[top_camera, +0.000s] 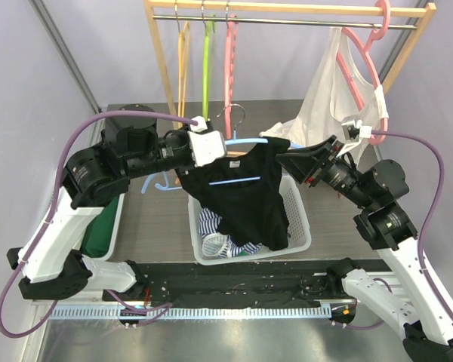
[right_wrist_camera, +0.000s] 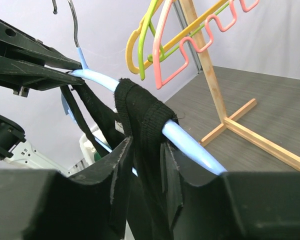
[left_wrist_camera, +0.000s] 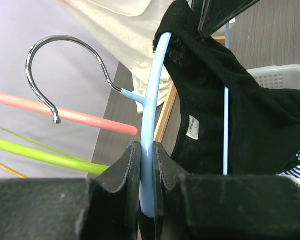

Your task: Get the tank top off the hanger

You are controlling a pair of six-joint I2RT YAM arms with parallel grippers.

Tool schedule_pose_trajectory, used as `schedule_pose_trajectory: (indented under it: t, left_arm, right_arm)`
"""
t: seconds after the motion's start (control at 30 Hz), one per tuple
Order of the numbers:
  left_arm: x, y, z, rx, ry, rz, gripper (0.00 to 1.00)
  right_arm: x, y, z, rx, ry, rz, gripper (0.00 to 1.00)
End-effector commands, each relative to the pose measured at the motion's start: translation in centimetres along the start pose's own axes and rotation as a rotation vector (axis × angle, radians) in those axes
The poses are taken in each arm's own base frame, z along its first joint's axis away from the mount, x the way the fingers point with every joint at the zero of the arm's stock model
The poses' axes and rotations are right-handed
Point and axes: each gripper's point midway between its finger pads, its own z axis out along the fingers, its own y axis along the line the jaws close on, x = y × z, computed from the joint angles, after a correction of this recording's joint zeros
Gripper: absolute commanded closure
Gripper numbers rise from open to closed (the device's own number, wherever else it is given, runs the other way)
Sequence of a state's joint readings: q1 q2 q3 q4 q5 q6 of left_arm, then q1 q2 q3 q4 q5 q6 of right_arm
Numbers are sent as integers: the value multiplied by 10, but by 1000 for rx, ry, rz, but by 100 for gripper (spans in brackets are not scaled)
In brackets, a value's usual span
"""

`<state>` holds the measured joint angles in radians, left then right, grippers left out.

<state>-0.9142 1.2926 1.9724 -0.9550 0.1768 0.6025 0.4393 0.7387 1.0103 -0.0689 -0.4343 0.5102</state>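
Note:
A black tank top (top_camera: 241,200) hangs from a light blue hanger (top_camera: 234,181) held over the basket. My left gripper (top_camera: 228,151) is shut on the hanger's left shoulder; in the left wrist view the blue bar (left_wrist_camera: 152,100) runs between its pads (left_wrist_camera: 146,165), with the chrome hook (left_wrist_camera: 65,40) above. My right gripper (top_camera: 283,160) is at the hanger's right shoulder. In the right wrist view its jaws (right_wrist_camera: 146,150) have closed in on the tank top's strap (right_wrist_camera: 140,107), which wraps over the blue bar (right_wrist_camera: 190,145). The other strap is on the bar too.
A white laundry basket (top_camera: 302,219) with striped clothes (top_camera: 208,222) stands under the tank top. Behind is a wooden rack (top_camera: 162,60) with orange, green and pink hangers, and a white garment (top_camera: 328,98) on a pink hanger. Green cloth (top_camera: 102,226) lies at the left.

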Motion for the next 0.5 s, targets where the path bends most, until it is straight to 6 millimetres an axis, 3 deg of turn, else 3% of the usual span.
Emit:
schedule_pose_trajectory:
  t: [0.0,0.07,0.1,0.2,0.33,0.47]
  left_arm:
    - [-33,12,-13,-37,-116,2,100]
    - [-33,11,-12,-33,-116,2,100]
    - [-32,12,-12,-34,-114,1,100]
    - [-32,11,-12,-30,-115,0,100]
    - [-31,10,-11,-27,-110,-2,100]
    - [-29,10,-11,-30,-104,4,100]
  right_arm:
    - [-5,10,3,-66,-37,17,70]
    - [-3,10,3,-66,-35,25,78]
    - [-3,10,2,-67,-36,23,88]
    - [-10,15,-1,-67,-51,8,99]
    - [-39,31,-13,-62,-111,-44,99]
    - [-55,41,-17,-66,-122,-63,99]
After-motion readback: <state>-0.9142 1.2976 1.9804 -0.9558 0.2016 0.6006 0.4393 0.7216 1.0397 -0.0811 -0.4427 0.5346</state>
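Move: The black tank top's right-hand shoulder strap, looped over the blue hanger's arm, is practically between the right fingers, about 1 cm ahead and 2 cm left. From that hand the hanger's neck is some 12 cm left and 3 cm ahead, the beige top roughly 20 cm ahead and 12 cm right, and the basket's middle about 15 cm back, 6 cm left and 30 cm below. From the left hand the strap is about 14 cm right and level ahead. The right fingers shut on the black strap just beneath the blue hanger's arm and pinch it, while the hand dips about 1 cm with a slight push left. Once closed, it reverses and lifts roughly 2.5 cm, easing back about 1 cm and a little right, strap in grip. The left hand stays put, still clamping the hanger. ##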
